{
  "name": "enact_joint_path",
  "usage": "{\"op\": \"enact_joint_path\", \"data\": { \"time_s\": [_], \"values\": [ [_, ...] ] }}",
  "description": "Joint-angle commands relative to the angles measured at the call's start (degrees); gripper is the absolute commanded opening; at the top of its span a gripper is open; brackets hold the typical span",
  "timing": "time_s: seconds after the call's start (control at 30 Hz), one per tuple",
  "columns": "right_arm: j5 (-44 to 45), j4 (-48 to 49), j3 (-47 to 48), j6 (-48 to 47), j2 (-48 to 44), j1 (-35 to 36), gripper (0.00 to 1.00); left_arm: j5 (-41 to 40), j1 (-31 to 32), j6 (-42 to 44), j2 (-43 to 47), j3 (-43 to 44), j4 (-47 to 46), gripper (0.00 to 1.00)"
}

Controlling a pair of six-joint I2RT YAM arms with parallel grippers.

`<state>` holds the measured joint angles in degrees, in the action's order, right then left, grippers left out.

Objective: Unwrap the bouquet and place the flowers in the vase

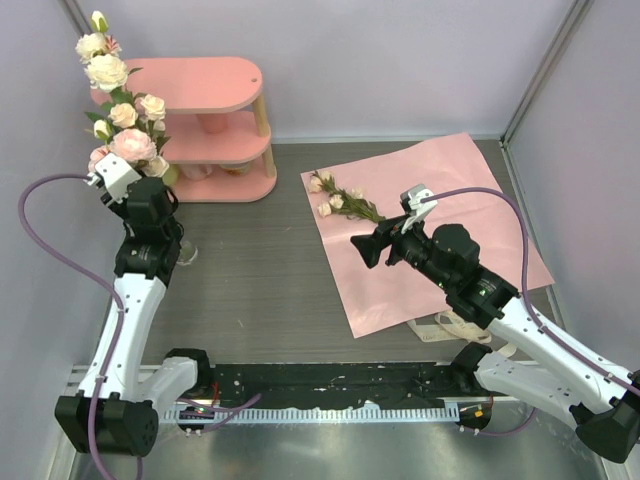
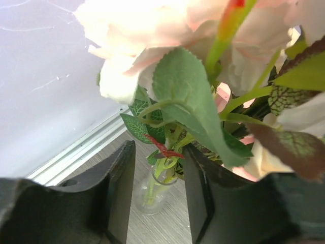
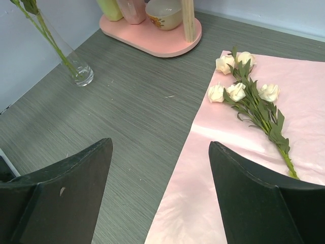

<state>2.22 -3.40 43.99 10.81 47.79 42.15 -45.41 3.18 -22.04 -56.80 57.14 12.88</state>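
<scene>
A tall bunch of cream and pale pink flowers point(image 1: 120, 95) stands with its stems in the small clear glass vase point(image 2: 154, 192) at the far left. My left gripper point(image 2: 158, 175) is open around the green stems just above the vase mouth. There is a gap on the left side, and leaves brush the right finger point(image 2: 203, 193). One more sprig of cream roses point(image 3: 249, 96) lies on the unfolded pink wrapping paper point(image 1: 440, 225). My right gripper point(image 3: 160, 147) hovers open and empty over the paper's left edge.
A pink three-tier shelf point(image 1: 215, 85) stands at the back left, with cups point(image 3: 132, 7) and a bowl point(image 3: 162, 12) on its lowest level. The side wall is close behind the vase point(image 3: 81, 73). Something cream lies under my right arm point(image 1: 445, 325).
</scene>
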Motion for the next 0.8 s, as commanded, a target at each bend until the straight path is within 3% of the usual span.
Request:
{"op": "enact_joint_path", "data": {
  "time_s": [0.0,0.17,0.3,0.4,0.5,0.63,0.67,0.73,0.77],
  "values": [
    [-0.7,4.4,0.0,0.7,0.2,0.1,0.82,0.1,-0.5,-1.7,2.4,-0.1,-0.1,0.51],
    [-0.8,4.8,-0.1,1.0,0.5,0.1,0.82,1.4,-0.5,-2.2,4.2,0.0,2.0,0.62],
    [-1.0,4.7,-0.1,1.1,1.4,0.1,0.82,3.3,-0.5,-3.2,7.4,0.3,4.8,0.85],
    [-0.6,3.8,0.8,1.1,3.6,0.1,0.83,5.9,-0.5,-4.5,11.0,1.5,10.6,0.92],
    [3.8,-0.5,2.9,0.5,7.8,0.1,0.83,13.5,-0.5,-6.6,16.3,2.9,15.4,0.93],
    [11.4,-6.6,8.0,-2.1,16.2,0.0,0.82,33.2,-0.3,-8.8,22.9,0.5,13.8,0.93],
    [14.4,-7.7,9.3,-3.7,18.7,-0.3,0.82,42.2,0.0,-9.4,23.0,0.2,13.0,0.93],
    [16.7,-10.2,13.2,-5.5,25.6,-1.1,0.82,51.7,0.2,-9.8,21.9,-1.0,9.5,0.93],
    [17.6,-11.1,15.7,-6.5,27.8,-2.4,0.82,61.5,0.2,-10.4,21.1,-1.3,8.0,0.93]
  ]
}}
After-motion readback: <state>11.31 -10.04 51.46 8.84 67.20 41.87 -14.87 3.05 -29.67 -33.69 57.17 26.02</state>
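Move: The glass vase with the placed flowers stands almost under the left hand, its middle about 3 cm ahead and 20 cm below; the pink shelf is some 22 cm ahead, 9 cm to the right. From the right hand, the remaining white roses lie roughly 19 cm ahead, 6 cm left and 26 cm down; at table height too, the pink paper's middle is 13 cm ahead and 15 cm right, the ribbon 8 cm back and 20 cm right. Left hand opens, retreats right, back and up from the vase; right dips 8 cm, reaching forward towards roses. ##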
